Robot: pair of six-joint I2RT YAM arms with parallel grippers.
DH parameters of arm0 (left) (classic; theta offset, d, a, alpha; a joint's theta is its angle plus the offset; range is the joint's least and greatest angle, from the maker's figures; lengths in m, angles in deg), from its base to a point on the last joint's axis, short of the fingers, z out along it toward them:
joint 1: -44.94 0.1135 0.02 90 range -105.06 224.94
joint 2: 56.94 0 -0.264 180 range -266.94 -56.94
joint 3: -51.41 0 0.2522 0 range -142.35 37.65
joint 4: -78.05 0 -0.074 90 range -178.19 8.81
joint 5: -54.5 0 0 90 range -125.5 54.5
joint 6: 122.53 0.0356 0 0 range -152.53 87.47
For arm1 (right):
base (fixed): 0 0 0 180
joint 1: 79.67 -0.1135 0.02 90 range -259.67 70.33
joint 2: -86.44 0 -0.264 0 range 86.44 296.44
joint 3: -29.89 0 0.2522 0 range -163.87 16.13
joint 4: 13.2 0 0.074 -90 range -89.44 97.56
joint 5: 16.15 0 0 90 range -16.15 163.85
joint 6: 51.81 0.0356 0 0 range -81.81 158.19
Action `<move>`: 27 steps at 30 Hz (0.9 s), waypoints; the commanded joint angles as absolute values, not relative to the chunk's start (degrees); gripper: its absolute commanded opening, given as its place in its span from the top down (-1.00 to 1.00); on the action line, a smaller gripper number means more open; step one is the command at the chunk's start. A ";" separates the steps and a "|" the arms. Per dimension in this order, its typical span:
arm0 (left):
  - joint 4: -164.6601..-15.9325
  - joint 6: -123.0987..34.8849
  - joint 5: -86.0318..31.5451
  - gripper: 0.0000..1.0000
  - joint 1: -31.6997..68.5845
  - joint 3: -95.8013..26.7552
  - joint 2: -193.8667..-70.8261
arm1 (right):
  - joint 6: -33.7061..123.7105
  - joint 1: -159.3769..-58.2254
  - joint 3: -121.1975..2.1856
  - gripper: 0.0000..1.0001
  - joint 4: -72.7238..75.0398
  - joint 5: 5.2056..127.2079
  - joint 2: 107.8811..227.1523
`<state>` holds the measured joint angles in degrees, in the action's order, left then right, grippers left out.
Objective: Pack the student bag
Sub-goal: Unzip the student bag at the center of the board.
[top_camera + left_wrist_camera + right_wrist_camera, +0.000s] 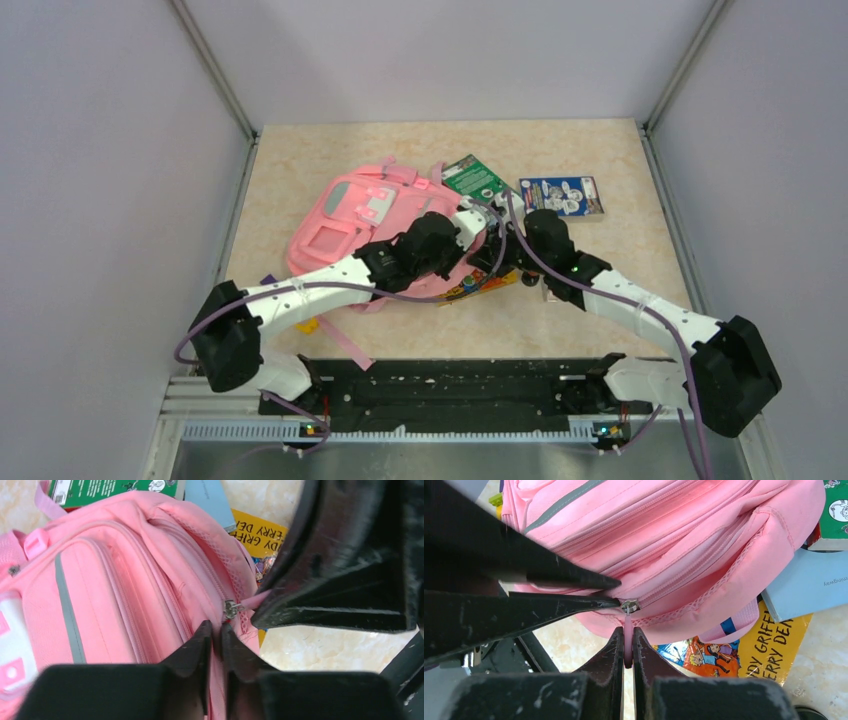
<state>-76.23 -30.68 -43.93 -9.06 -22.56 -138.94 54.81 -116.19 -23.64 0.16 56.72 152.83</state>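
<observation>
The student bag (345, 225), pink with grey-green stripes, lies flat at the middle left of the table. In the left wrist view my left gripper (216, 630) is shut on a fold of the bag's pink fabric just below the metal zipper slider (230, 609). My right gripper (628, 640) is shut on the pink zipper pull tab (628, 630), which hangs from the slider (629, 605). The two grippers meet at the bag's right edge, their fingers almost touching. The inside of the bag is hidden.
A green book (473, 177) and a blue card pack (562, 195) lie behind the bag's right side. A yellow book (769, 645) and a light blue book (809, 587) lie partly under the bag. A pink strap (340, 345) trails toward the near rail.
</observation>
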 commanded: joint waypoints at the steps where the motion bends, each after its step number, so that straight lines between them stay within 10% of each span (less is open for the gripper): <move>1: -74.51 -31.00 -49.13 0.98 -10.14 -22.55 -139.75 | 54.34 -115.89 -24.49 1.00 -1.65 58.49 149.58; 11: -69.57 -29.23 -48.02 1.00 -11.75 -16.48 -130.32 | 54.76 -114.94 -32.96 1.00 7.46 70.31 154.04; 27: -44.66 -25.59 -49.50 1.00 -11.75 -20.19 -111.07 | 50.82 -109.39 -46.84 1.00 9.67 54.38 172.74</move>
<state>-56.34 -27.16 -48.59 -11.39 -17.82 -116.69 53.98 -113.45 -42.72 11.39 53.62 169.72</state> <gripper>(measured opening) 0.015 0.025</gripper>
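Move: The side zip's edge lies right between my left fingers, no more than a centimetre off, with the zip slider some 1 cm ahead and 2 cm to their right. From my right hand, which already holds the pull tab, the slider is about 1 cm ahead and 2 cm left, and the zip's far bend is roughly 12 cm ahead and 2 cm left. The light blue book lies some 11 cm ahead and 1 cm left, about 11 cm lower. I shut my left fingers on the bag's zip edge beside the slider, then haul that cloth about 9 cm left and 6 cm back, lifting it near the end. My right hand keeps its pinch on the tab, eases slightly right, then draws the slider some 5 cm forward along the zip and finishes curving left, away from my left hand. ##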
